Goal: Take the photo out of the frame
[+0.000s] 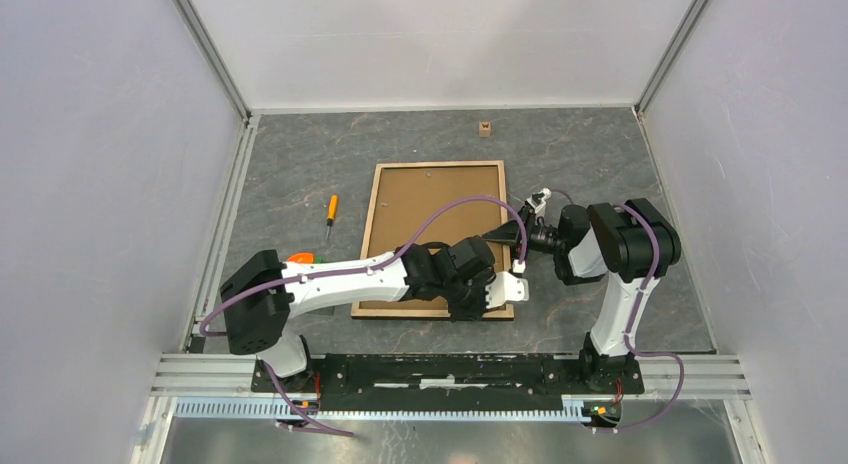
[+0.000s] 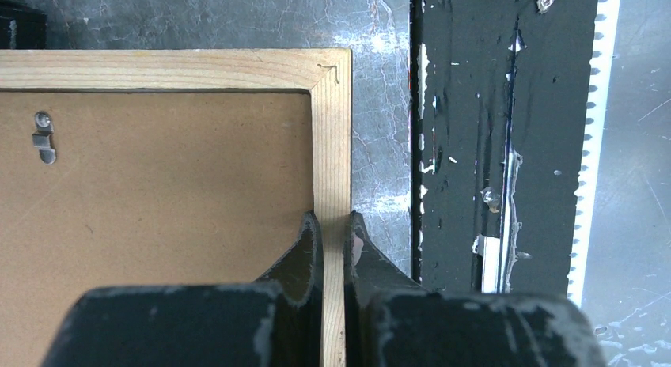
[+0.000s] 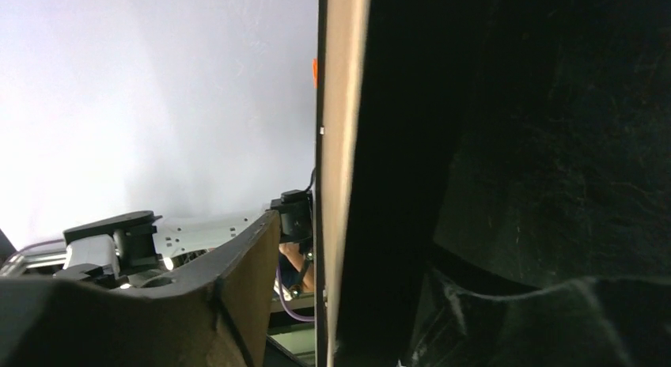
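Observation:
The frame lies face down on the grey table, its brown fibreboard back and light wood edging up. The photo is hidden under that back. My left gripper is shut on the frame's near wooden edge, close to its near right corner, one finger on the board side and the other on the table side. My right gripper straddles the frame's right edge, which looks slightly lifted. Its jaws are open, with a gap between its left finger and the edge.
An orange-handled screwdriver lies left of the frame, with an orange object by the left arm. A small wooden block sits at the back. A metal turn clip shows on the backing. The black base rail runs just beyond the frame's near edge.

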Action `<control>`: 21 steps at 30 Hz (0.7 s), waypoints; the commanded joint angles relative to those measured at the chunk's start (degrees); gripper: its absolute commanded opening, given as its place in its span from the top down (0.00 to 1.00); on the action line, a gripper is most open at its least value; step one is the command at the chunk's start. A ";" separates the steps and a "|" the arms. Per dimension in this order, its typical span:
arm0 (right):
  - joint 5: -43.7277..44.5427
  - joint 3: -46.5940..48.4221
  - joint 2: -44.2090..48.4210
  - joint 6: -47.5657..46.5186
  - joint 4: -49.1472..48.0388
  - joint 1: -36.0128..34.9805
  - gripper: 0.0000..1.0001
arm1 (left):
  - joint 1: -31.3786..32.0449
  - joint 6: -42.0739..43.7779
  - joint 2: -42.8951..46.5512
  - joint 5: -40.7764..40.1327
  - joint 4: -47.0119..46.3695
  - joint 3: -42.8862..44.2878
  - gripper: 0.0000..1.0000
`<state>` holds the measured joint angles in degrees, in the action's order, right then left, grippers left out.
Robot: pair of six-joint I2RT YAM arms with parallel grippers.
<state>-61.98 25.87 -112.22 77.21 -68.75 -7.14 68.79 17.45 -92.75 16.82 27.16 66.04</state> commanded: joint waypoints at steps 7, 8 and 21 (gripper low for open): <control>0.63 -1.08 3.10 0.17 -1.81 -0.35 0.77 | 0.21 0.55 3.23 2.38 -4.93 0.89 0.98; 0.50 -1.07 4.15 -0.78 -0.49 -0.27 0.83 | 0.21 0.39 3.30 1.99 -4.97 1.01 0.97; 4.96 9.22 24.27 -38.15 60.50 6.82 1.00 | -7.86 -7.37 4.71 3.54 13.11 17.47 0.31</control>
<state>-59.42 26.20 -94.54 59.37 -37.93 -2.17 65.41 14.46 -91.94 17.54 34.48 77.38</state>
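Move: The left hand still pinches the frame's near rail close to its right end, the rail right between its fingers; the near right corner is about 8 cm to its right, and a metal tab on the backing sits some 14 cm ahead and 6 cm to its right. The right hand's half-open fingers point left around the frame's right rail, one above and one below, the rail at 0 cm, with the near right corner roughly 18 cm back and level sideways. The right hand holds its place while its fingers close from above and below on the frame's right rail, then draws it about 3 cm to the right and slightly up, fingertips tilting down some 10 degrees. Once that grip is made, the left hand, until then almost still on the near rail, opens wide, lets go and rises about 6 cm clear of it, drifting some 3 cm forward over the backing. ##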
